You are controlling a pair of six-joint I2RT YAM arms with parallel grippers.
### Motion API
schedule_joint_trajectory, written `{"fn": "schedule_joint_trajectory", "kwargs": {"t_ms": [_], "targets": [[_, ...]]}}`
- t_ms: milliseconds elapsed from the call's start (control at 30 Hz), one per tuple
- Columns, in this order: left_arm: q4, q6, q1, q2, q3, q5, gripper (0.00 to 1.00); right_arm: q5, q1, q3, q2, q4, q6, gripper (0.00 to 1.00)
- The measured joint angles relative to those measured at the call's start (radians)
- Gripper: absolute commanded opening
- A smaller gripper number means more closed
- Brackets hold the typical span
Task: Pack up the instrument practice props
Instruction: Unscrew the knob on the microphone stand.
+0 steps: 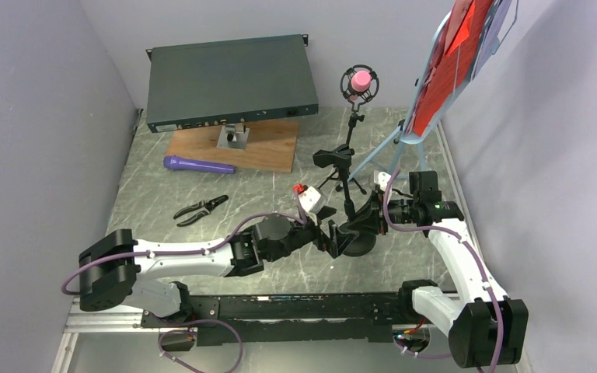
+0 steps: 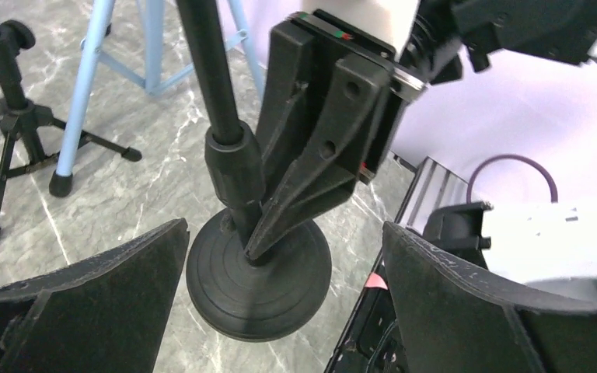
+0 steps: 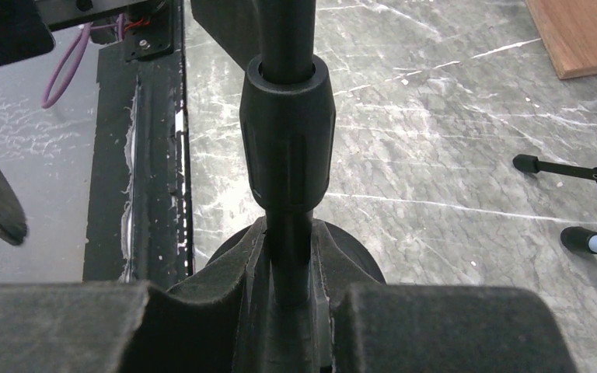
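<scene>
The black round-base mic holder [image 1: 355, 242] stands near the table's front, and its pole rises toward the pink microphone [image 1: 360, 80]. My right gripper [image 1: 367, 221] is shut on the pole just above the base [image 3: 289, 229]. In the left wrist view, its fingers [image 2: 303, 194] pinch the pole's foot over the round base [image 2: 258, 291]. My left gripper [image 1: 333, 235] is open and empty, with its jaws either side of the base [image 2: 284, 233] and not touching it. The black tripod holder [image 1: 334, 159], the light-blue music tripod [image 1: 392, 144] with red sheets [image 1: 447, 70] and the purple microphone [image 1: 198, 164] stand apart.
A dark green rack box [image 1: 229, 81] sits at the back left, partly over a brown wooden board [image 1: 237, 148]. Black pliers [image 1: 200, 210] lie left of centre. The black base rail [image 1: 295, 307] runs along the near edge. Walls close in on both sides.
</scene>
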Motion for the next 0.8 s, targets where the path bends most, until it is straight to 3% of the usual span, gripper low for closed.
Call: {"fn": "schedule_joint_trajectory", "kwargs": {"t_ms": [300, 533, 700, 800], "targets": [[0.169, -0.013, 0.155, -0.043, -0.094, 0.247, 0.95, -0.006, 0.000, 0.000, 0.000, -0.002, -0.017, 0.00], [0.360, -0.094, 0.264, 0.064, -0.101, 0.435, 0.89, -0.009, 0.000, 0.000, 0.000, -0.009, -0.039, 0.00], [0.420, -0.116, 0.266, 0.153, -0.063, 0.536, 0.77, -0.009, 0.000, 0.000, 0.000, -0.009, -0.042, 0.00], [0.444, -0.131, 0.266, 0.177, -0.046, 0.566, 0.65, -0.009, 0.000, 0.000, 0.000, -0.009, -0.042, 0.00]]}}
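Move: The knob, the thick collar on the stand's pole, is roughly 3 cm ahead and 3 cm right of the left hand, about level with it. The right hand already pinches the pole some 4 cm straight below the knob. From the left hand, the stand's round base lies about 4 cm back, 7 cm right and 13 cm below; the small tripod's foot is about 18 cm ahead, 4 cm right and equally low. Left hand arcs forward-left some 4 cm, then right towards the knob, turning 20 degrees clockwise, fingers narrowing. ##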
